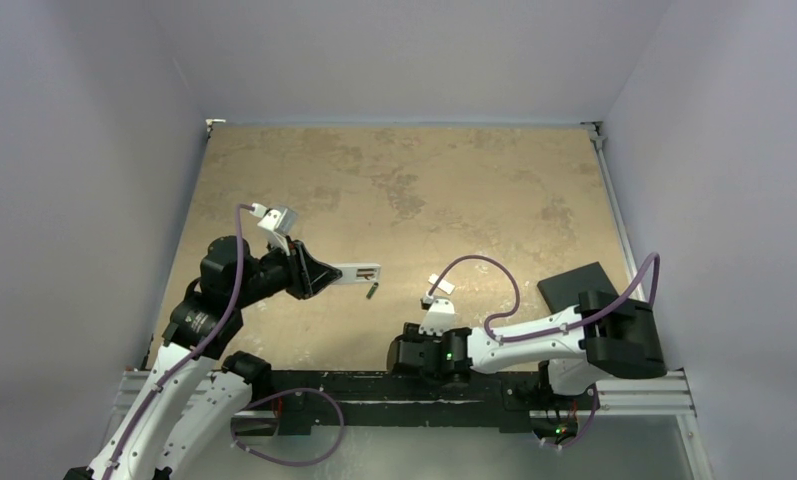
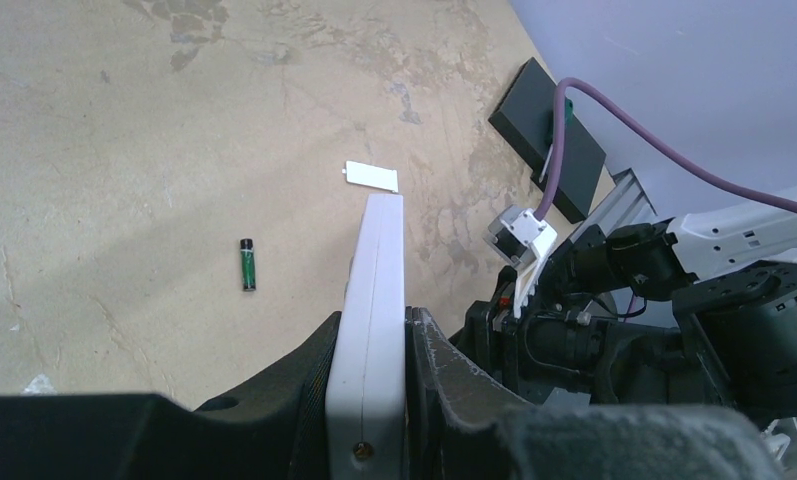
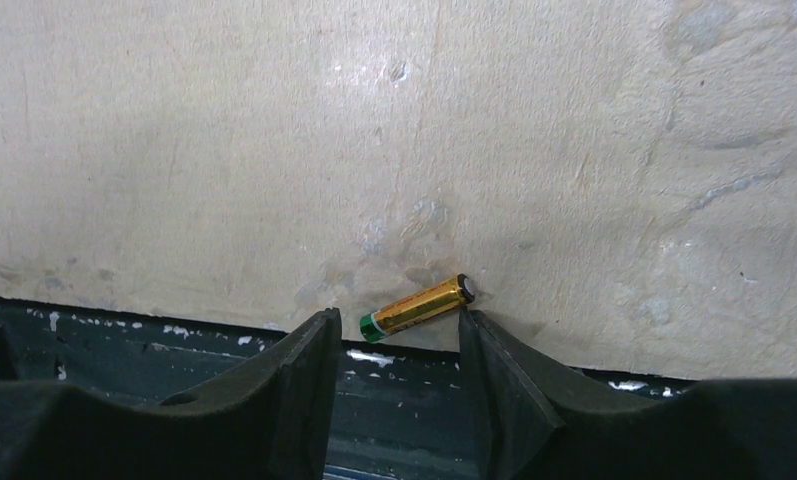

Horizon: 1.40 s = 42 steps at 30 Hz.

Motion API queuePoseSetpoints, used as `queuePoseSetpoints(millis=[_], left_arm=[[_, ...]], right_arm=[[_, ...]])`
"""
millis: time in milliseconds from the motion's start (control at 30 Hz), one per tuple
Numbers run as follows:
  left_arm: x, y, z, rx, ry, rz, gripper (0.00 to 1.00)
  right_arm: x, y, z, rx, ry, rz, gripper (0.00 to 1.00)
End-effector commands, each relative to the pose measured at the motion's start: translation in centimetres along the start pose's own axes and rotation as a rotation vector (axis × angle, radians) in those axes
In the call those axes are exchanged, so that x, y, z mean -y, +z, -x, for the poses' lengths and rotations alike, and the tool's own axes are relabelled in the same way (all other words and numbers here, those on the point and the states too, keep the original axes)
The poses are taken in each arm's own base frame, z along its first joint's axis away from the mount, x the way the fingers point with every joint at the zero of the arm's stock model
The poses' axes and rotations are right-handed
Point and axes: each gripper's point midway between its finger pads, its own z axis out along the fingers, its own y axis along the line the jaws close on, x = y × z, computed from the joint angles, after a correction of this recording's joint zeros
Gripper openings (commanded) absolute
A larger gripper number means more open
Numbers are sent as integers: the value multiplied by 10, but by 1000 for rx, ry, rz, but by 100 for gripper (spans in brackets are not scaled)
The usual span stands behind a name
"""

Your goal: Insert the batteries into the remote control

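The white remote control [image 2: 372,290] is held edge-on, with my left gripper [image 2: 374,318] shut on its near end. In the top view the remote control [image 1: 362,271] sticks out to the right of the left gripper [image 1: 324,272], above the table. A dark battery [image 2: 247,264] with a green band lies on the table just left of the remote; the top view shows this battery [image 1: 372,291] below the remote's tip. A gold battery [image 3: 418,307] lies at the table's near edge between the fingertips of my open right gripper [image 3: 399,318], its capped end at the right fingertip.
A small white cover plate [image 2: 371,176] lies on the table beyond the remote's tip. A black flat pad [image 1: 574,283] sits at the right, behind the right arm. A dark metal rail [image 3: 174,345] runs along the near table edge right under the gold battery.
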Motion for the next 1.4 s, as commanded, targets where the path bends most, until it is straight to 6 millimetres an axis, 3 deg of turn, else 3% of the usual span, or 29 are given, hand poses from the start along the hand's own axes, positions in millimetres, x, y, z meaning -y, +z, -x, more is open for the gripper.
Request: queuePoseSetpoints(millis=[0, 767, 1200, 1367], left_arm=[[11, -3, 15, 50, 51, -44, 0], [12, -3, 14, 49, 54, -53, 0], [11, -2, 14, 47, 53, -51, 0], [11, -2, 14, 47, 51, -51, 0]], right_arm=[[7, 8, 13, 60, -13, -47, 54], [6, 25, 24, 84, -121, -126, 47], [2, 26, 36, 92, -225, -148, 27], [3, 25, 39, 91, -280, -159, 35]])
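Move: The gold battery lies on the table near its front edge, between the right fingertips: about 2 cm ahead of the right hand, 1 cm right and 1 cm below. From the right hand, the loose green battery is some 18 cm ahead and 11 cm left. The white cover is about 20 cm ahead and 4 cm right. For the left hand, the gold battery is roughly 20 cm right, 10 cm back and 22 cm below. Bring the right gripper forward about 4 cm, away from the table's front edge, staying low with the gold battery between the fingertips to drag it along. Roll the wrist some 15 degrees on the way, and narrow the fingers from half open to about a third until they close in on both sides of the battery. Keep the left gripper still, holding the remote. ##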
